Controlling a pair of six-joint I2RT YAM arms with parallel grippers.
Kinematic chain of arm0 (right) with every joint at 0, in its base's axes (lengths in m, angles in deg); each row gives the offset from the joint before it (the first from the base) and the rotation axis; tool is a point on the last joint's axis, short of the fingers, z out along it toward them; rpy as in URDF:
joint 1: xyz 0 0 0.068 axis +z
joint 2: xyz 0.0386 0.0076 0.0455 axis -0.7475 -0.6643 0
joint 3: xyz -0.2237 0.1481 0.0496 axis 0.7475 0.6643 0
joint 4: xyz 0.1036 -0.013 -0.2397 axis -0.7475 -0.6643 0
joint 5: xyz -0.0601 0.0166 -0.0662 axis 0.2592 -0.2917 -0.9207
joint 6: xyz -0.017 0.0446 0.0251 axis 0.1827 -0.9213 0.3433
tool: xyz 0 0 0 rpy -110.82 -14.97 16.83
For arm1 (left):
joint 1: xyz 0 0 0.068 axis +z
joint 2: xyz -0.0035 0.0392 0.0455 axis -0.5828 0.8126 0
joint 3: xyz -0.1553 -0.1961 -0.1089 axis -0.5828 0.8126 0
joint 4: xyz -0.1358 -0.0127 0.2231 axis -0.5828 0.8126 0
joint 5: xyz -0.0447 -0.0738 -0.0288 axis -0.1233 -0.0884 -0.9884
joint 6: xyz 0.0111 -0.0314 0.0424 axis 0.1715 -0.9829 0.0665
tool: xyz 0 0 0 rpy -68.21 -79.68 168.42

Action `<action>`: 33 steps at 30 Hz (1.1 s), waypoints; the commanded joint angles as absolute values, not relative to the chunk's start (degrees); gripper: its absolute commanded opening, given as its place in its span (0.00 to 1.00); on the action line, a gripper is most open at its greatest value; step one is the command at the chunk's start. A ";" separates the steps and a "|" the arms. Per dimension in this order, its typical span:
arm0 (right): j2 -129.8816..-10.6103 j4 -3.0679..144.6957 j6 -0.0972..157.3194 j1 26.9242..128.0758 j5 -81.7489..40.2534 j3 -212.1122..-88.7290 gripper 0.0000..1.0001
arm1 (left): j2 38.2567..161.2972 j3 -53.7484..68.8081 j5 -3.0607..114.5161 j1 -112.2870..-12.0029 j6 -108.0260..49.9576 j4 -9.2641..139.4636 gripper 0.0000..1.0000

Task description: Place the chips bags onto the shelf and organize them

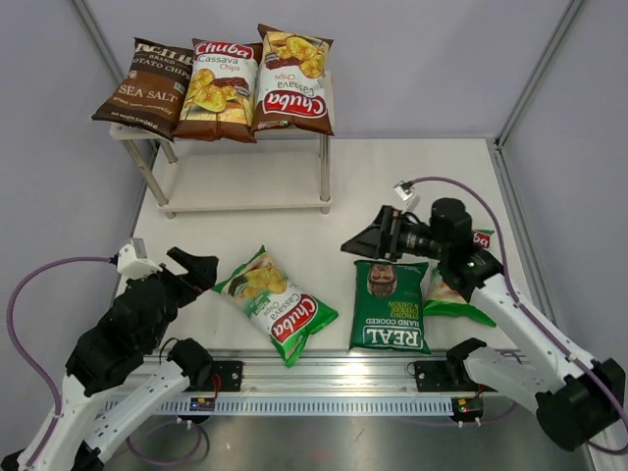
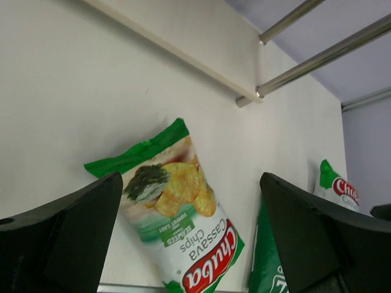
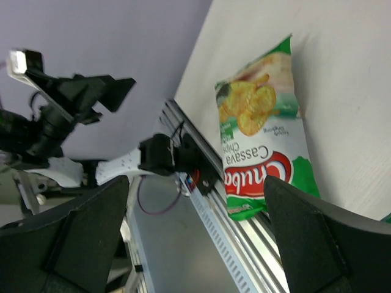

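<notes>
The shelf [image 1: 319,108] stands at the back left; its top board holds the Sea Salt bag [image 1: 145,86] and two brown/white Chuba bags [image 1: 221,90] [image 1: 291,80]. A green Chuba bag [image 1: 275,304] lies flat on the table near the front, also in the left wrist view [image 2: 177,213] and the right wrist view [image 3: 263,146]. The dark green REAL bag [image 1: 391,306] lies to its right. A second green Chuba bag [image 1: 453,299] lies partly under my right arm. My left gripper [image 1: 196,267] is open, just left of the green bag. My right gripper [image 1: 365,240] is open, above the REAL bag.
The shelf's lower board [image 1: 245,177] is bare. A metal rail [image 1: 324,378] runs along the table's front edge. Grey walls close in the left, back and right sides.
</notes>
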State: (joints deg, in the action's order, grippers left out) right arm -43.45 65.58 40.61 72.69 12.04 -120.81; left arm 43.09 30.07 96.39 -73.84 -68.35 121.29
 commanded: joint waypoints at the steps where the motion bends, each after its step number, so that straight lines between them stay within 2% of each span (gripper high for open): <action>1: -48.48 68.42 47.63 79.39 3.00 -119.71 1.00 | 40.55 31.88 92.29 -73.97 -69.22 121.17 0.99; 6: -55.07 69.12 52.19 85.90 -1.57 -119.35 0.99 | 40.89 35.82 90.19 -73.97 -72.81 123.89 0.99; 15: -52.35 70.79 54.31 85.90 -2.83 -114.69 0.99 | 40.28 50.51 86.14 -73.97 -90.14 123.90 0.99; 24: -67.54 79.13 55.72 88.62 -0.18 -115.39 0.97 | 36.59 47.10 91.05 -73.97 -90.93 128.90 0.99; 33: -80.83 85.99 55.80 93.98 -0.62 -116.45 0.94 | 34.05 47.35 88.86 -73.97 -89.44 129.17 0.99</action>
State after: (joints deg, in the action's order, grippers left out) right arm -78.44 80.73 54.33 92.32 -0.40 -114.93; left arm 35.70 48.76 88.44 -73.84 -89.77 129.09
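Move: The left green Chuba bag lies about 19 cm to the right gripper's left, 7 cm back towards the base and some 25 cm below. From the left gripper it is about 15 cm right, 3 cm back and 23 cm below. The dark green bag lies level with it in depth, about 27 cm to the right of it. The shelf's right front foot is about 16 cm ahead of the right gripper and 8 cm to its left, down on the table. Lower the open right gripper about 21 cm, with a brief slowing midway, and bring it some 8 cm left onto the lower right part of the Chuba bag, tipping its fingers steeper and turning slightly counter-clockwise. Meanwhile drop the open left gripper about 15 cm beside the bag's upper left corner, easing slightly back and tilting its fingers down some 20 degrees, then let it rise 2 cm. ##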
